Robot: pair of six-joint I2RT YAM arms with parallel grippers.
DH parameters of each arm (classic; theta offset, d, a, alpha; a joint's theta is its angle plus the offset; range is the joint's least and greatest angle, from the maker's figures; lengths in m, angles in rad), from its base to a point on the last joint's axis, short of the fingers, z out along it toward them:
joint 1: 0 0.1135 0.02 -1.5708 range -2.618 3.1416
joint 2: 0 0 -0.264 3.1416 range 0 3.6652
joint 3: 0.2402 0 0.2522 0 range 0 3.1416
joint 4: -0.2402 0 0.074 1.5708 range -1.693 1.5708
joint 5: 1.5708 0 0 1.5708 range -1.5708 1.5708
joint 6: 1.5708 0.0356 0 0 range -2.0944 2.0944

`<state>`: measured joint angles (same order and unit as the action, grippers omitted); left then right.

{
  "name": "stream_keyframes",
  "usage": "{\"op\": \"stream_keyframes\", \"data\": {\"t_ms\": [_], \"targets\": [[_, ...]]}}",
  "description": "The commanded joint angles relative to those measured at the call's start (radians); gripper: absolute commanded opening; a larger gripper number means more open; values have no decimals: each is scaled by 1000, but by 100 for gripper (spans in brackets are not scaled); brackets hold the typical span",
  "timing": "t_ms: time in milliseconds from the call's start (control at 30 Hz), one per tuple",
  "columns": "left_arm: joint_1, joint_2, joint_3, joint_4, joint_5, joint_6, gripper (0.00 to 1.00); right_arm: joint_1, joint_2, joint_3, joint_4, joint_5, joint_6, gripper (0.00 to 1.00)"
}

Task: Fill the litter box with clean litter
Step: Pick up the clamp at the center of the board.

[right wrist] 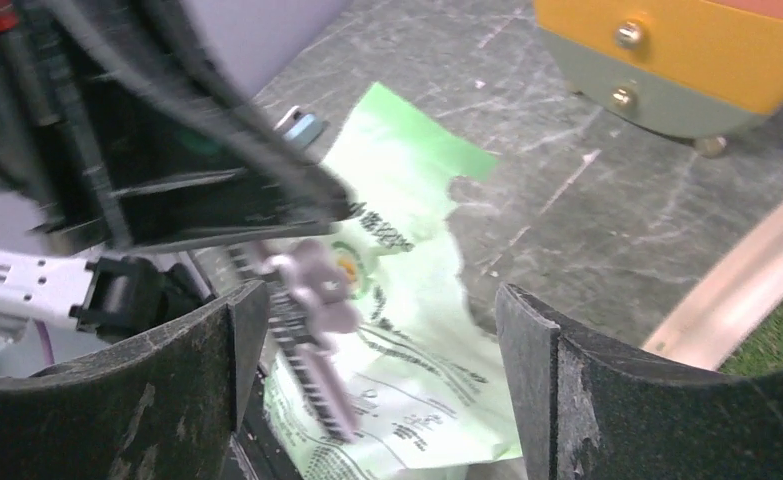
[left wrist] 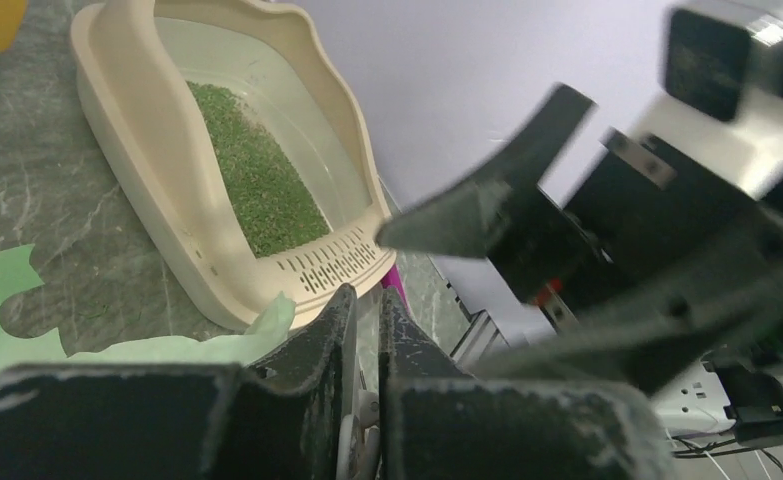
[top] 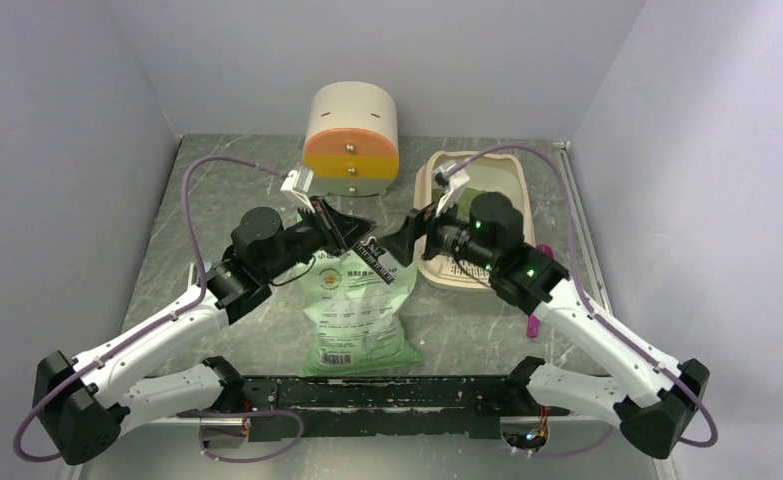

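The beige litter box (top: 429,180) stands at the back right, partly under my right arm. Light-green clean litter (left wrist: 257,180) covers part of its floor (left wrist: 297,110). A green printed bag (top: 357,310) lies flat in the middle of the table. My left gripper (left wrist: 367,292) hovers over the bag's top edge with its jaws nearly together on a thin lilac clip (right wrist: 312,290) with a dark toothed strip. My right gripper (right wrist: 382,295) faces it from the box side, open; the clip hangs in the gap and its fingers (right wrist: 527,340) stand clear of it.
A round beige-and-orange drawer unit (top: 352,140) stands at the back centre. A magenta scoop (top: 533,325) lies on the table under my right arm, just in front of the box. Grey walls close in both sides. A black rail (top: 387,392) runs along the near edge.
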<state>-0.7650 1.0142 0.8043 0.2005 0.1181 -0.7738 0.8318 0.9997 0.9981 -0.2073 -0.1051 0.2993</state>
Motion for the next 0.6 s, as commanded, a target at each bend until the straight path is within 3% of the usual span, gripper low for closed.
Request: {"op": "stream_keyframes", "data": {"t_ms": [0, 133, 333, 567], "targets": [[-8, -19, 25, 18, 32, 38, 5, -162, 43, 13, -24, -366, 47, 87], [-8, -16, 33, 22, 86, 50, 5, -175, 93, 30, 31, -603, 38, 87], [-8, -19, 15, 107, 158, 40, 5, -198, 152, 25, 122, -749, 68, 85], [-7, -36, 17, 100, 161, 53, 7, -224, 139, -11, 203, -847, 118, 44]]}}
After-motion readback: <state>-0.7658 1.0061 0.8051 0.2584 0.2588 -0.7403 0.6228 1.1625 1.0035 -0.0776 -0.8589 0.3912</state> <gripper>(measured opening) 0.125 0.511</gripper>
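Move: The clamp, already held at one edge by the left fingers, has its middle about 3 cm back, 4 cm left and 2 cm below the right hand; from the left hand it is some 3 cm back, 1 cm right and 2 cm down. Far below the right hand, by roughly 25 cm, the litter bag lies 5 cm back and 8 cm left, the litter box 17 cm ahead and 19 cm right. Right hand darts forward, then back-left about 6 cm to the clamp, turning counter-clockwise and half-closing; left keeps hold. ##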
